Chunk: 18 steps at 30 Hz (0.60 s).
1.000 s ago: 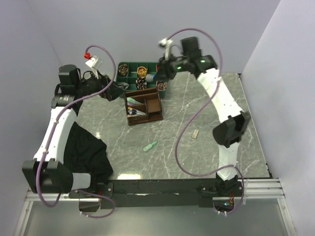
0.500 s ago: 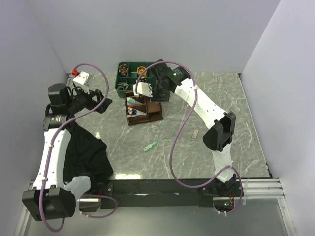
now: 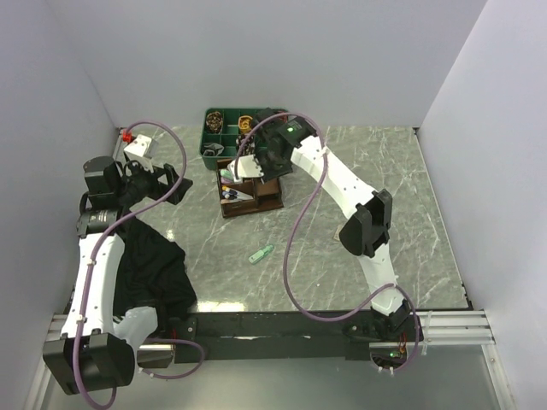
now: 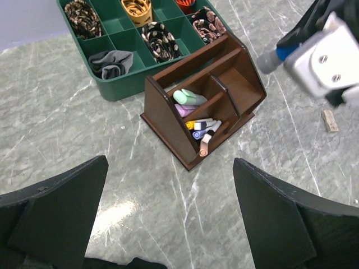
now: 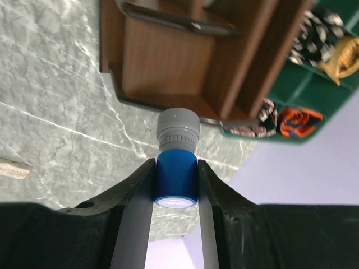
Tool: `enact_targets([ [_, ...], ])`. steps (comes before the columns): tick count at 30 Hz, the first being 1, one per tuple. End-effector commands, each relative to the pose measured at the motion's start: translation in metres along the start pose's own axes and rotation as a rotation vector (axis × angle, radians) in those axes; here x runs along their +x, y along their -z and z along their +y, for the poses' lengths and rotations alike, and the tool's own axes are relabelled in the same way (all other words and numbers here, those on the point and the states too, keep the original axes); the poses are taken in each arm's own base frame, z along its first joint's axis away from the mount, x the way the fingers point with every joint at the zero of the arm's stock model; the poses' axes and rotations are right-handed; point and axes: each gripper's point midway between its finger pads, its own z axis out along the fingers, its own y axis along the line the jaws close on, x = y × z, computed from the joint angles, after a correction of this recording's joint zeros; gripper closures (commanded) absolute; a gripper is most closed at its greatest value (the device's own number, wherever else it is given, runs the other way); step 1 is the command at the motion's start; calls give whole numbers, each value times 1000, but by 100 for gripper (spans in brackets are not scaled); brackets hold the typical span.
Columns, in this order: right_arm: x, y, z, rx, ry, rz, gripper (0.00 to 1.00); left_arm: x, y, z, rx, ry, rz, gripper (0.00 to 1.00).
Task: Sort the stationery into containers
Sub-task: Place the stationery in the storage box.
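My right gripper (image 5: 176, 168) is shut on a short cylinder (image 5: 177, 159), blue with a grey cap, and holds it just above the dark brown organiser (image 5: 168, 61). In the left wrist view the cylinder (image 4: 275, 58) hangs beside the organiser's (image 4: 168, 120) far right corner. Its front compartments hold a mint-green marker (image 4: 189, 97), a lilac bar (image 4: 184, 109), and yellow, blue, white and pink pens (image 4: 203, 130). A mint-green clip (image 3: 261, 254) lies loose on the table. My left gripper (image 4: 168, 224) stands wide open with nothing in it, to the organiser's left.
A green tray (image 3: 208, 137) of rolled cloth items stands right behind the organiser (image 3: 267, 192). A small beige piece (image 4: 329, 120) lies on the marble to the right. A black cloth (image 3: 149, 265) covers the table's left front. My right gripper (image 3: 253, 171) reaches in from the right.
The right arm has swung from above the green tray forward and left to the organiser, carrying the cylinder. The left arm has drawn back to the left, away from the organiser.
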Motion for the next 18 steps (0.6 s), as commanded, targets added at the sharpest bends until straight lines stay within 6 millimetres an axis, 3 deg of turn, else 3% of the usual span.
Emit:
enact_targets([
  [1, -6, 1, -4, -3, 118, 25, 100, -9, 3, 0, -1, -12, -49, 0],
  [18, -10, -41, -16, -33, 332, 86, 100, -1, 4, 7, -17, 42, -46, 1],
])
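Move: The storage box's open right-hand compartment, where the held glue stick is going, lies about 3 cm ahead of the right hand, 5 cm to its left and 13 cm below. The pens in the box sit some 8 cm left of that compartment and 2 cm nearer; the green organiser's middle is roughly 13 cm beyond it and 5 cm left. From the left hand, the compartment is about 12 cm ahead, 25 cm right and 21 cm below. The blue-and-grey glue stick, still pinched by its blue end with the grey end leading, is lowered about 5 cm by the right hand towards the storage box's empty right-hand compartment, drifting some 2 cm left on the way. The wrist turns about 15 degrees, partly counter-clockwise and partly bringing the fingers closer to straight down, and the grip is kept. ##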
